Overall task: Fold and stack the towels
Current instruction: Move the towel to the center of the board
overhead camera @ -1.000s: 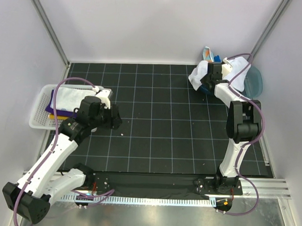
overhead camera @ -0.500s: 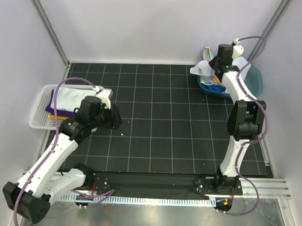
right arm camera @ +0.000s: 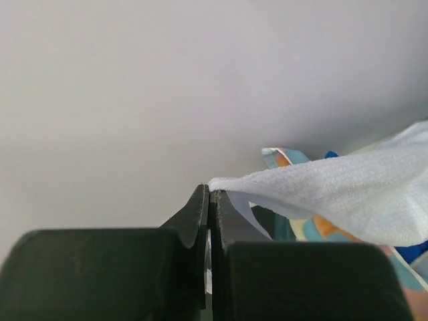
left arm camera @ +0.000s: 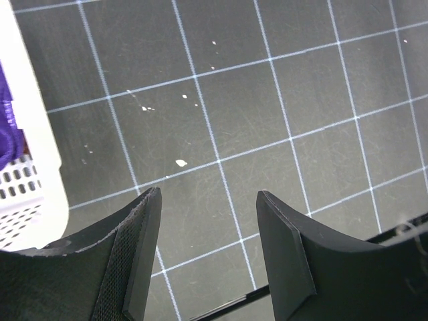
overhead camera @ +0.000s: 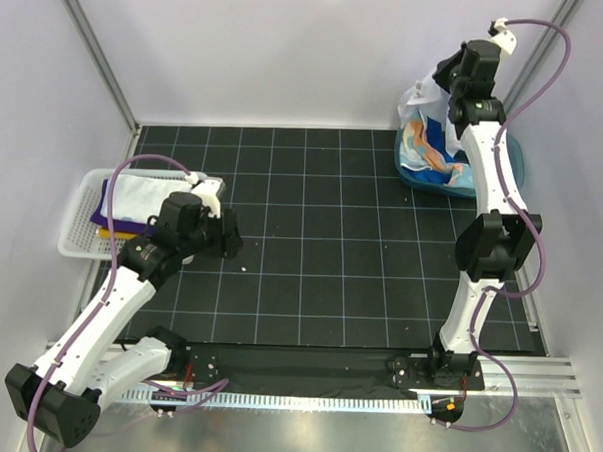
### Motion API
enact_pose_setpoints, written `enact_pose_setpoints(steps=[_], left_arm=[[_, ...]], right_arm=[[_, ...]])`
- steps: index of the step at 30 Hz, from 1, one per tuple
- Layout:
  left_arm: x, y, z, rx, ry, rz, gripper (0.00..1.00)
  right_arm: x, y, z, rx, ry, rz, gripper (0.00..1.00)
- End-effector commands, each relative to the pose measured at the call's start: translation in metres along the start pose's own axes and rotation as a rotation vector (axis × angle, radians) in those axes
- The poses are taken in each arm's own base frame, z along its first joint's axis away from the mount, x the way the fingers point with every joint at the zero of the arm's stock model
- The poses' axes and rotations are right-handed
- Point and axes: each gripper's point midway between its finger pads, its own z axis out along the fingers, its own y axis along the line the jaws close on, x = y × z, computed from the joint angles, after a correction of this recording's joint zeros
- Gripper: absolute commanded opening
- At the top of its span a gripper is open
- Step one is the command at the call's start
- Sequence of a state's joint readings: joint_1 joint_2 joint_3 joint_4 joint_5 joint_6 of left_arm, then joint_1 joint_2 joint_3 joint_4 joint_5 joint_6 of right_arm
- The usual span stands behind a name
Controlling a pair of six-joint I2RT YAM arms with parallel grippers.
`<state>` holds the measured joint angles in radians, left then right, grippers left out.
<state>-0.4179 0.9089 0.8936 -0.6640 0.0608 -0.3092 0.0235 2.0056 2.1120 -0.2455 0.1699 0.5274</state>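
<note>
My right gripper [overhead camera: 445, 80] is raised high over the teal tub [overhead camera: 512, 160] at the back right. It is shut on the corner of a pale blue-white towel [overhead camera: 418, 97], which hangs down from it. In the right wrist view the jaws [right arm camera: 212, 194] pinch the towel's edge [right arm camera: 334, 194]. A light blue towel with orange spots [overhead camera: 431, 148] lies in the tub, with a bit of bright blue towel [right arm camera: 411, 251] below. My left gripper [overhead camera: 231, 239] is open and empty well above the mat [left arm camera: 208, 200], right of the basket.
A white mesh basket [overhead camera: 76, 231] stands at the left, holding a folded white towel [overhead camera: 143, 194] on a purple one [overhead camera: 104, 205], with yellow cloth [overhead camera: 103, 233] beneath. Its rim shows in the left wrist view [left arm camera: 33, 167]. The black gridded mat [overhead camera: 321, 247] covers the table.
My right gripper has risen from the tub toward the back wall, drawing the pale towel up with it and uncovering the spotted towel. The left arm has not moved.
</note>
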Motion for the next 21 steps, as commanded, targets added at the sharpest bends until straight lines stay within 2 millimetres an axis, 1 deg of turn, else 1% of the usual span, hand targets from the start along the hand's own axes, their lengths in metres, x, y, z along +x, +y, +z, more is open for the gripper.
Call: enact_pose_setpoints(steps=[1,3,4,5,6,7,9,11,12,13,14,15,16,17,18,19,20,21], left_arm=[[-0.013,0.002,-0.008,-0.020,-0.052,0.015,0.62],[-0.015,0.005,-0.011,-0.034,-0.067,0.017,0.63],[-0.015,0.005,-0.011,-0.036,-0.069,0.014,0.63],[-0.018,0.008,-0.013,-0.055,-0.082,0.016,0.63],[-0.018,0.012,-0.014,-0.074,-0.087,0.015,0.63],[-0.019,0.013,-0.015,-0.084,-0.093,0.014,0.63],[-0.021,0.017,-0.018,-0.106,-0.109,0.009,0.63],[-0.024,0.024,-0.022,-0.142,-0.128,0.008,0.63],[-0.025,0.026,-0.024,-0.156,-0.135,0.007,0.63],[-0.027,0.028,-0.026,-0.171,-0.144,0.002,0.63],[-0.029,0.031,-0.030,-0.183,-0.163,0.000,0.63],[-0.032,0.036,-0.033,-0.211,-0.182,-0.001,0.64],[-0.035,0.037,-0.035,-0.217,-0.199,-0.006,0.65],[-0.036,0.036,-0.037,-0.217,-0.211,-0.012,0.66],[-0.037,0.036,-0.038,-0.213,-0.223,-0.017,0.66],[-0.038,0.034,-0.038,-0.201,-0.226,-0.020,0.66],[-0.038,0.033,-0.038,-0.197,-0.227,-0.022,0.67],[-0.040,0.033,-0.038,-0.198,-0.227,-0.032,0.66]], right_arm=[[-0.071,0.065,-0.044,-0.192,-0.113,0.000,0.01],[-0.074,0.089,-0.059,-0.256,-0.103,-0.009,0.01],[-0.075,0.096,-0.067,-0.272,-0.091,-0.011,0.01],[-0.083,0.109,-0.078,-0.303,-0.102,-0.010,0.01],[-0.077,0.125,-0.088,-0.342,-0.086,-0.019,0.01],[-0.081,0.136,-0.104,-0.365,-0.088,-0.026,0.01],[-0.079,0.154,-0.124,-0.402,-0.083,-0.037,0.01],[-0.054,0.194,-0.161,-0.490,-0.025,-0.051,0.01],[-0.031,0.194,-0.164,-0.480,0.024,-0.074,0.01],[-0.033,0.202,-0.188,-0.511,0.023,-0.065,0.01],[-0.021,0.206,-0.198,-0.529,0.047,-0.060,0.01],[0.031,0.207,-0.203,-0.535,0.141,-0.067,0.01],[0.044,0.205,-0.216,-0.541,0.162,-0.055,0.01],[0.041,0.205,-0.241,-0.579,0.152,-0.033,0.01],[0.088,0.191,-0.246,-0.570,0.222,-0.050,0.01],[0.107,0.191,-0.263,-0.580,0.255,-0.023,0.01],[0.108,0.187,-0.285,-0.608,0.257,0.004,0.01],[0.155,0.163,-0.288,-0.577,0.333,0.000,0.01]])
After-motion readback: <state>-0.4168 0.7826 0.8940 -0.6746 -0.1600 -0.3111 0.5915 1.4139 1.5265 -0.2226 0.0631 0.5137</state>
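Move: The board's centre, where the held white towel is headed, lies about 31 cm left of the right hand, 28 cm back towards the base and some 37 cm below. Nearly under that hand is the orange-patterned towel, about 4 cm back, 2 cm to its right and 28 cm down. The blue bin's middle is roughly 4 cm back, 12 cm right and 30 cm down. From the left hand the board's centre is about 9 cm ahead, 18 cm right and 19 cm below. Leftward and back in one fast, accelerating arc, the right hand keeps its pinch on the white towel and carries it from above the blue bin towards the board's centre, some 35 cm across. It first climbs about 11 cm, sinks most of that again near the end, and swings roughly 40 degrees counter-clockwise. The left hand, empty and open, eases about 4 cm left and a little up towards the white basket. ##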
